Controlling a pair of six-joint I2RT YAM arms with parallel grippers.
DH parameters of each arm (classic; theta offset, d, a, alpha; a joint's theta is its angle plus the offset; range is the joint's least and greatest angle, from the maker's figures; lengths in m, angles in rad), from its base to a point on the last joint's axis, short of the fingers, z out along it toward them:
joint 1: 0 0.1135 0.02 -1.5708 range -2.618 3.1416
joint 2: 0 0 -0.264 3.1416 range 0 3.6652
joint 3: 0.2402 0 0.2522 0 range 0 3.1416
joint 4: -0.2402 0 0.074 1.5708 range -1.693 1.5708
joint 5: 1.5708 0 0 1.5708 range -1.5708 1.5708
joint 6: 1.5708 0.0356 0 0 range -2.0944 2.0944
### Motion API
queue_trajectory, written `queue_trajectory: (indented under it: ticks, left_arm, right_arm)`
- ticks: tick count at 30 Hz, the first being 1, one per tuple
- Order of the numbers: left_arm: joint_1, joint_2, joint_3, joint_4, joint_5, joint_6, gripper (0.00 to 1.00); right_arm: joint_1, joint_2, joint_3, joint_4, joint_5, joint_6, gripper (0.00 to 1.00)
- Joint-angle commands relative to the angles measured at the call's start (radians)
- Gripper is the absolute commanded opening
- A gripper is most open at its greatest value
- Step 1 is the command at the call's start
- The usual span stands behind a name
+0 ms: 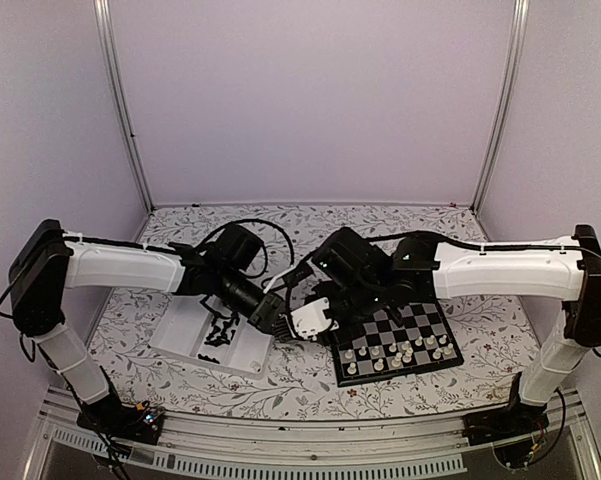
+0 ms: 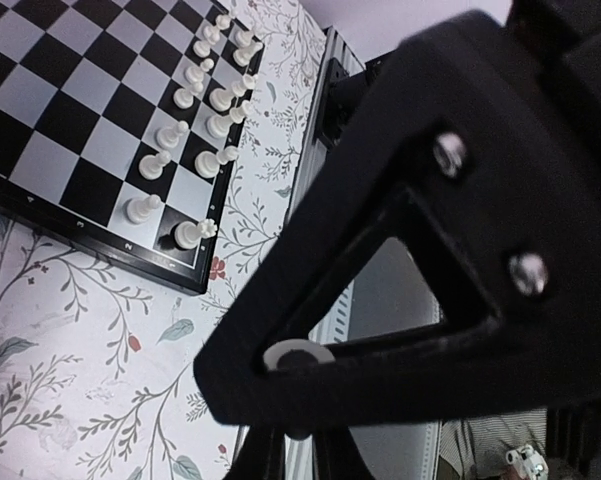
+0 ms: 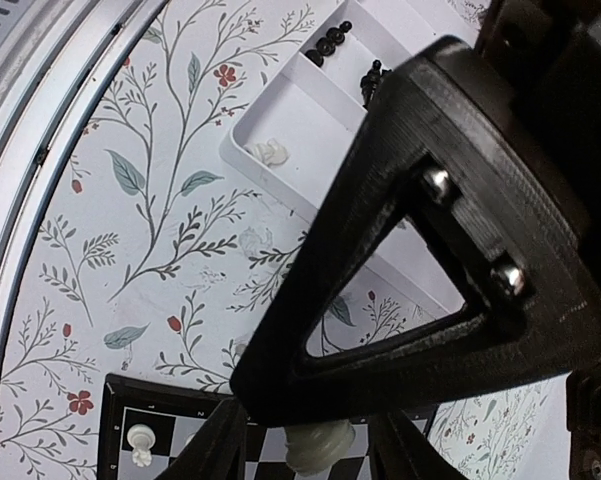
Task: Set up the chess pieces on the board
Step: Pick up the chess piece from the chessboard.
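The board (image 1: 425,352) lies right of centre, with white chess pieces (image 1: 400,352) in its near rows, also seen in the left wrist view (image 2: 195,160). My right gripper (image 1: 315,322) hangs over the board's left edge. Its jaws (image 3: 310,460) stand apart around a white piece (image 3: 320,447), with a gap on each side. My left gripper (image 1: 273,320) hovers between tray and board. It (image 2: 298,445) is shut on a small piece whose round white-rimmed base (image 2: 298,356) shows between the fingertips. Black pieces (image 1: 218,330) lie in the tray.
The clear tray (image 1: 180,335) sits left of the board on the flowered cloth; the right wrist view shows its wall (image 3: 310,120), black pieces (image 3: 330,42) and one white piece (image 3: 270,150) in it. A metal rail (image 1: 310,440) runs along the near edge. Both grippers hang close together.
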Motion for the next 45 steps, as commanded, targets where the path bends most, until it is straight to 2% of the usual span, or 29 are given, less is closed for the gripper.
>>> queue_trajectory:
  ticks: [1,5,10,13,17,23,30,33,39,45]
  left_arm:
    - [0.001,0.021,0.03,0.002,0.053,-0.008,0.05]
    - [-0.001,0.037,0.038,0.002,0.066,-0.011,0.05]
    - [-0.001,0.054,0.048,-0.01,0.083,-0.002,0.06]
    - [-0.001,0.047,0.059,-0.056,0.05,0.027,0.14]
    - [0.001,-0.027,0.021,-0.073,-0.076,0.05,0.25]
    - [0.002,-0.24,-0.132,0.073,-0.26,0.032,0.36]
    - [-0.041,-0.357,-0.137,0.178,-0.533,0.114,0.37]
    - [-0.111,-0.403,-0.171,0.336,-0.647,0.184,0.38]
    - [-0.204,-0.409,-0.23,0.593,-0.765,0.248,0.39]
    - [-0.228,-0.316,-0.179,0.687,-0.775,0.255,0.4]
  right_arm:
    - [0.036,0.029,0.027,0.017,0.042,-0.036,0.42]
    - [0.053,0.039,0.027,0.004,0.048,-0.059,0.32]
    - [0.059,0.056,0.015,-0.003,0.102,-0.076,0.09]
    - [0.059,0.053,-0.008,0.01,0.122,-0.072,0.04]
    - [0.027,0.012,-0.014,0.013,0.069,-0.016,0.03]
    - [-0.081,-0.065,-0.003,-0.005,-0.168,0.138,0.03]
    - [-0.264,-0.118,-0.018,-0.009,-0.557,0.33,0.03]
    - [-0.368,-0.148,-0.048,0.031,-0.763,0.429,0.03]
    - [-0.475,-0.173,-0.078,0.08,-0.915,0.505,0.03]
    - [-0.489,-0.178,-0.085,0.093,-0.992,0.523,0.03]
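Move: The white chess piece is already held between the left hand's fingertips, in mid-air between tray and board. It lies about 1 cm back, 1 cm left and 1 cm below the right hand's point, between that hand's open fingers. From the right hand, the near-left piece on the board stands 9 cm to the right and 1 cm back, the chessboard's middle 16 cm right and 8 cm ahead, and the tray's 16 cm left and 9 cm ahead, all some 12 cm lower. The right hand eases down about 1.5 cm, slightly back and left, and shuts its fingers on the white chess piece while the left still grips the other end; once it is pinched, the left opens and lets go, backs off a few centimetres left, then climbs some 13 cm, its fingers tipping up nearly level. The right keeps its pinch and draws away up about 10 cm, right and forward, swinging its fingers up from steeply down to point mostly left. ##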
